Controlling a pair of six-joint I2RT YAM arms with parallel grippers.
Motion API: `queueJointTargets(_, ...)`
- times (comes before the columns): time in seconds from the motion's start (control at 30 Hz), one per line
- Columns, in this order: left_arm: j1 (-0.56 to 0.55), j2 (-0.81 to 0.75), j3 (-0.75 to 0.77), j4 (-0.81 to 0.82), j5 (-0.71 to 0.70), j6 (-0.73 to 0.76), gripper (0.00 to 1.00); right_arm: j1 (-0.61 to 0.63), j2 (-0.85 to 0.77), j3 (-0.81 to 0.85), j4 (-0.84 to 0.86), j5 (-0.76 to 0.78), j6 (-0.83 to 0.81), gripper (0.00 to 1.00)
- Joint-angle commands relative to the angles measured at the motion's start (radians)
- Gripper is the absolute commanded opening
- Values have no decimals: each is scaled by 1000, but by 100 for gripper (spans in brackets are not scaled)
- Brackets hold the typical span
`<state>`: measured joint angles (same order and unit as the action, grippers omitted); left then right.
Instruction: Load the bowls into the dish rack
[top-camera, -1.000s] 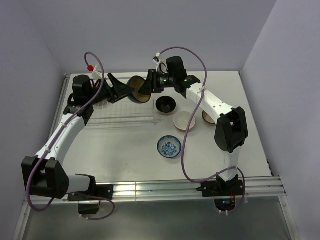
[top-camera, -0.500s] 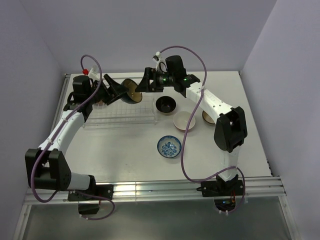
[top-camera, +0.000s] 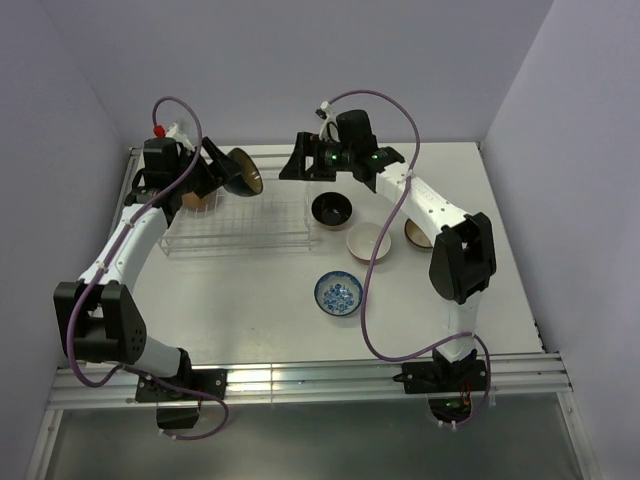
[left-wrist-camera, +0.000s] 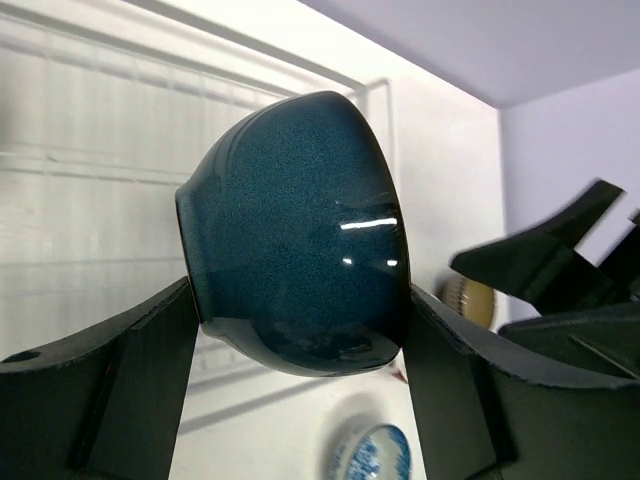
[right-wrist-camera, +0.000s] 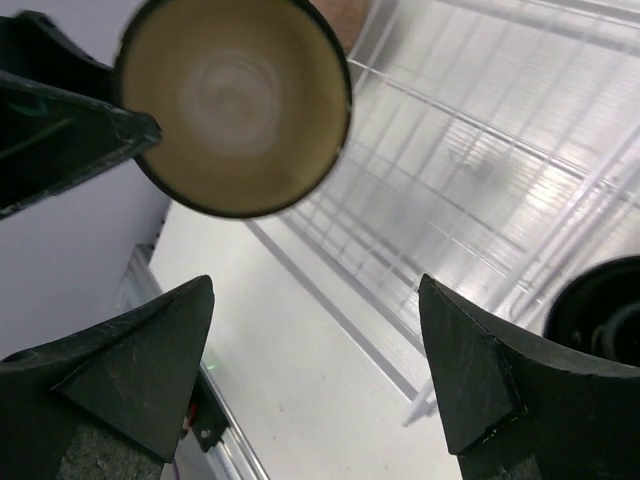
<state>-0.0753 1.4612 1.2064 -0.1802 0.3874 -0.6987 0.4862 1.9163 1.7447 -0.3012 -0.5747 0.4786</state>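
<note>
My left gripper (top-camera: 232, 170) is shut on a bowl (top-camera: 247, 178), dark blue outside (left-wrist-camera: 300, 230) and tan inside (right-wrist-camera: 235, 100), tipped on its side above the far middle of the wire dish rack (top-camera: 245, 225). My right gripper (top-camera: 297, 162) stands open and empty just right of it, over the rack's far right corner (right-wrist-camera: 480, 170). A brown bowl (top-camera: 196, 198) rests at the rack's left end, partly hidden by the left arm. On the table right of the rack lie a black bowl (top-camera: 331, 209), a white bowl (top-camera: 368, 242) and a blue-and-white bowl (top-camera: 338, 293).
A tan bowl (top-camera: 415, 235) sits half hidden behind the right arm's forearm. The back wall stands close behind both grippers. A metal rail (top-camera: 125, 190) runs along the table's left edge beside the rack.
The right gripper opened, let go of the bowl and drew back to the right. The left arm carried the bowl leftward along the rack.
</note>
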Motion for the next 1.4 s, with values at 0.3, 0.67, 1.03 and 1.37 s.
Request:
queueJointTargets(0.3, -14, 27, 134, -11, -248, 243, 0, -5, 9, 26, -110, 166, -83, 78)
queueJointTargets(0.67, -38, 62, 168, -41, -364, 349, 0, -5, 52, 41, -141, 187, -75, 66)
queueJointTargets(1.03, -72, 105, 206, -54, -459, 435, 0, -6, 93, 70, -171, 219, -51, 39)
queueJointTargets(1.37, -113, 169, 239, -54, -577, 553, 0, -6, 116, 64, -180, 214, -41, 19)
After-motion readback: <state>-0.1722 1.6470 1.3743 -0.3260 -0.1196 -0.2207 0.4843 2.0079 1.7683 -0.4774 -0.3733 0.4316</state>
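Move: The left hand holds the blue bowl; the dish rack's middle lies about 5 cm ahead of it, 4 cm to its left and 21 cm below. The brown bowl in the rack is some 8 cm ahead, 14 cm left, 19 cm below. From the open right hand, the rack's right end rail is about 3 cm right, 5 cm ahead, 12 cm below; the black bowl 6 cm ahead, 9 cm right, 22 cm down. Keeping its pinch on the blue bowl, the left hand carries it left and down, then forward and down, about 5 cm each way, over the rack's middle, rolling its left side up nearly 40 degrees so the fingers point more downward. The right hand sinks some 8 cm and eases right towards the rack's right end rail, tipping further down and closing nearly shut; a grip on the rail can't be made out. ##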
